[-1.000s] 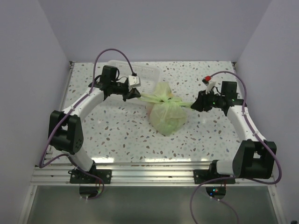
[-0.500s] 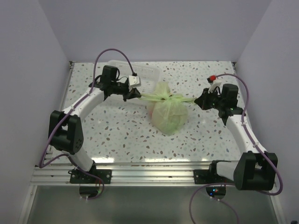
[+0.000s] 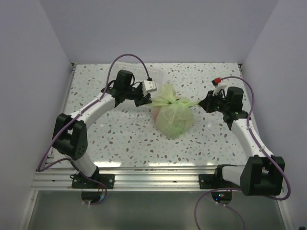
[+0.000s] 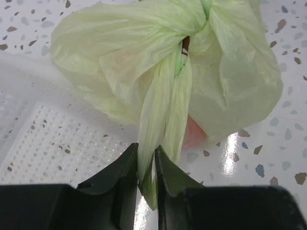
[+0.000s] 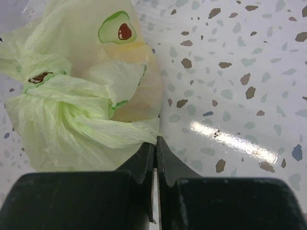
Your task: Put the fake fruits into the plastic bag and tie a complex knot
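Note:
The pale green plastic bag point(image 3: 172, 119) sits tied in the middle of the table, its knot point(image 3: 178, 101) on top. The fake fruits are inside; only a reddish shape point(image 4: 194, 134) shows through the film. My left gripper point(image 3: 147, 101) is close against the bag's left side. Its jaws point(image 4: 146, 149) stand slightly apart, with the slack handle strip point(image 4: 165, 105) hanging loose between them. My right gripper point(image 3: 201, 102) is shut on the other handle end point(image 5: 120, 135), which runs taut from the knot point(image 5: 48, 88) to its tips point(image 5: 155, 142).
The clear-white perforated basket point(image 3: 144, 74) stands behind the bag, under my left arm, its floor point(image 4: 57, 139) just left of the left fingers. Side walls close in the speckled table point(image 3: 124, 134).
My left arm has swung right toward the bag and its jaws have parted, so the left handle strip has gone slack. The right gripper closed on its handle end.

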Robot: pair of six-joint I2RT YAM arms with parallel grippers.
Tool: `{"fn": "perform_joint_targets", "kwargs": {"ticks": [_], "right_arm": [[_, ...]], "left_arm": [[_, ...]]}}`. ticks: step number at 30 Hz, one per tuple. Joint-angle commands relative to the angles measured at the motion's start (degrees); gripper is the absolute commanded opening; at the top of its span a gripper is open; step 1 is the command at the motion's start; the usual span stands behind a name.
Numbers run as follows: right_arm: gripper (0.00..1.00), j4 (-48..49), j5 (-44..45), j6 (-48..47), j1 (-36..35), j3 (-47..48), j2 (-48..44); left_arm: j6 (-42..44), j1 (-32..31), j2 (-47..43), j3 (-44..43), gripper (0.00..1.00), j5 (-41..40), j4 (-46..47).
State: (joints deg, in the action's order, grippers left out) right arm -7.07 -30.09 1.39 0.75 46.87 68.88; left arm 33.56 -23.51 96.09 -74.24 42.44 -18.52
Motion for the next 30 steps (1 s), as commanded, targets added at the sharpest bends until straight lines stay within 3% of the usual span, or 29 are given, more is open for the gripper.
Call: {"fn": "perform_joint_targets", "kwargs": {"ticks": [1,3,6,12,19,30], "right_arm": [[0.00,3.6,0.6,-0.2,-0.3,-0.8,-1.9],[0.00,5.0,5.1,-0.2,-0.3,-1.8,-2.7],[0.00,10.0,11.1,0.2,-0.3,-4.0,-3.9],[0.00,18.7,18.1,3.3,-1.8,-7.5,-4.1],[0.00,16.9,30.0,-3.0,0.7,-6.7,-4.5],[0.00,11.8,30.5,-7.5,11.5,-5.6,-6.5]], "left_arm": [[-2.0,-3.0,-1.7,1.5,0.22,-13.3,6.5],[-1.4,-3.9,-1.8,2.7,0.13,-21.5,8.9],[-0.6,-4.2,-2.1,4.0,0.01,-25.4,11.3],[-0.1,-4.2,-3.5,5.2,0.00,-21.6,9.8],[-1.4,-4.0,-4.4,6.6,0.00,-28.5,11.0],[0.1,-0.5,-6.9,9.2,0.00,-32.1,12.3]]}}
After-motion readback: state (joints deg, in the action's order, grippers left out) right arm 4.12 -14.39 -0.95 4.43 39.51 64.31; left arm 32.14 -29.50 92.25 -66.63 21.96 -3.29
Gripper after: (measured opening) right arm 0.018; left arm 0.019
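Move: The left hand has its quarter-open fingers around the left handle end, about 1 cm ahead, to the right and below. From it the bag's knot lies roughly 13 cm right, level ahead and 4 cm lower; the fruit-filled bag body 12 cm right, 8 cm back, 9 cm down; the white basket's middle 11 cm ahead, 9 cm left, 13 cm down. From the right hand, already gripping the other handle, the knot is some 11 cm left, 1 cm ahead, 4 cm down. The left fingers shut on one strand of the left handle while that hand dips forward and down by 2 to 3 cm, turning slightly counter-clockwise; it then holds, rising back to about its starting height. Keeping its pinch on the opposite handle, the right hand pulls away from the knot, about 7 cm right and a little forward, turning some 15 degrees clockwise. ##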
